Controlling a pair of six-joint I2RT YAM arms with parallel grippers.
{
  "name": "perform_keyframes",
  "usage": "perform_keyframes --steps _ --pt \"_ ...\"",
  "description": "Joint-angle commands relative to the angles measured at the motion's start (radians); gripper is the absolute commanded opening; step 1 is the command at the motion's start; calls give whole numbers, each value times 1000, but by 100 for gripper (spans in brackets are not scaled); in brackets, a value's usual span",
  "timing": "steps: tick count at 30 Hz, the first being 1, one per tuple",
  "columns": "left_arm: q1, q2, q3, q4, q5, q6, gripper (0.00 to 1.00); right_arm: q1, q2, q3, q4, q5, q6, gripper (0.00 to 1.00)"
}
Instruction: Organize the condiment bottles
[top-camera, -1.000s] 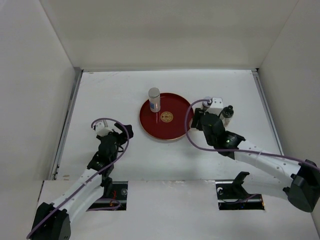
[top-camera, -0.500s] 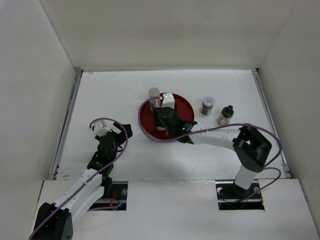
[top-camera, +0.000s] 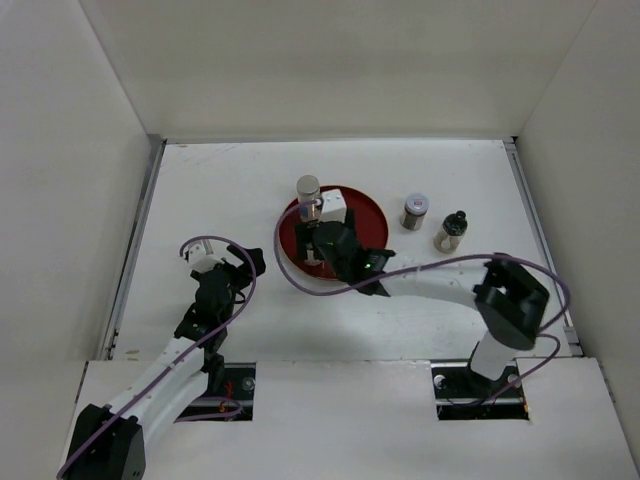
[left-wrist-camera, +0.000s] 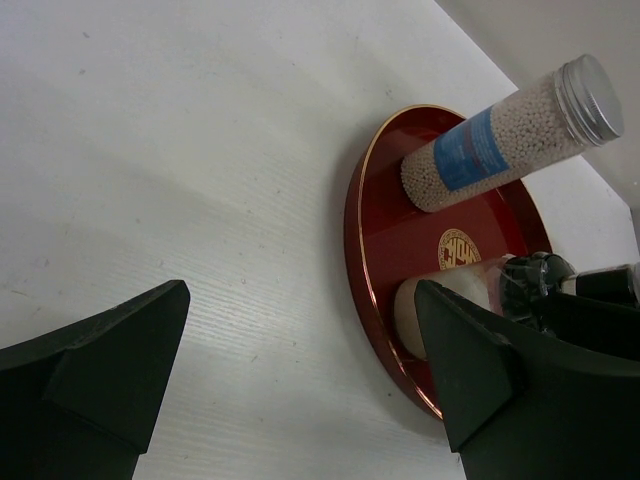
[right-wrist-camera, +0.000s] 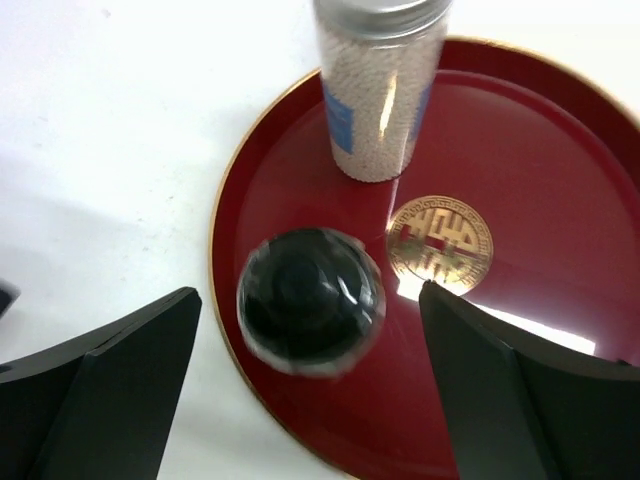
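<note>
On the red plate (top-camera: 365, 222) the tall whitish cylinder with a grey cap (top-camera: 308, 197) stands upright at the back left. A pale bottle with a black cap (right-wrist-camera: 311, 298) stands on the plate's left part, in front of the tall cylinder (right-wrist-camera: 383, 90). My right gripper (top-camera: 318, 245) hovers over it, open, with its fingers on either side and apart from the cap. The short brown jar (top-camera: 414, 211) and a small dark-capped bottle (top-camera: 451, 230) stand on the table right of the plate. My left gripper (top-camera: 240, 265) is open over bare table, left of the plate (left-wrist-camera: 380, 260).
White walls close the table in on the left, back and right. A purple cable loops from each arm, the right one sagging by the plate's left rim. The gold emblem (right-wrist-camera: 440, 238) marks the plate's centre.
The right arm swung from the jar's side over to the plate and its gripper opened, leaving the black-capped bottle standing between its fingers. The left arm has hardly moved.
</note>
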Motion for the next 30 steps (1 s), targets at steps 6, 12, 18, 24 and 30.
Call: perform_keyframes --steps 6,12,18,24,30 --pt "-7 -18 -6 37 1 -5 100 -176 -520 -295 99 33 1 99" --pt "-10 14 1 47 1 1 100 -451 -473 -280 -13 28 9 100" --pt "-8 23 1 48 1 1 100 -558 -280 -159 -40 2 -1 100" --pt "-11 38 3 51 1 3 100 -608 -129 -80 -66 -30 12 100" --pt "-14 43 3 51 -7 4 100 -635 -52 -67 -56 -70 59 93"
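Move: The grey-lidded bottle stands about 13 cm ahead of the right hand, 28 cm to its right and some 7 cm lower. The right-hand black-capped bottle is about 10 cm right of it and 5 cm nearer. The bottle just set on the tray lies 1 cm ahead of the right hand and 6 cm below; the bead-filled bottle is about 12 cm ahead and 1 cm left. From the idle left hand, the grey-lidded bottle is roughly 13 cm ahead and 53 cm right. Lift the already open right gripper some 12 cm clear of the bottle on the tray while sweeping it about 27 cm right, turning the wrist some 35 degrees clockwise. Then reach forward and sink steeply, easing down until the grey lid lies between the spread fingers, without gripping yet. ##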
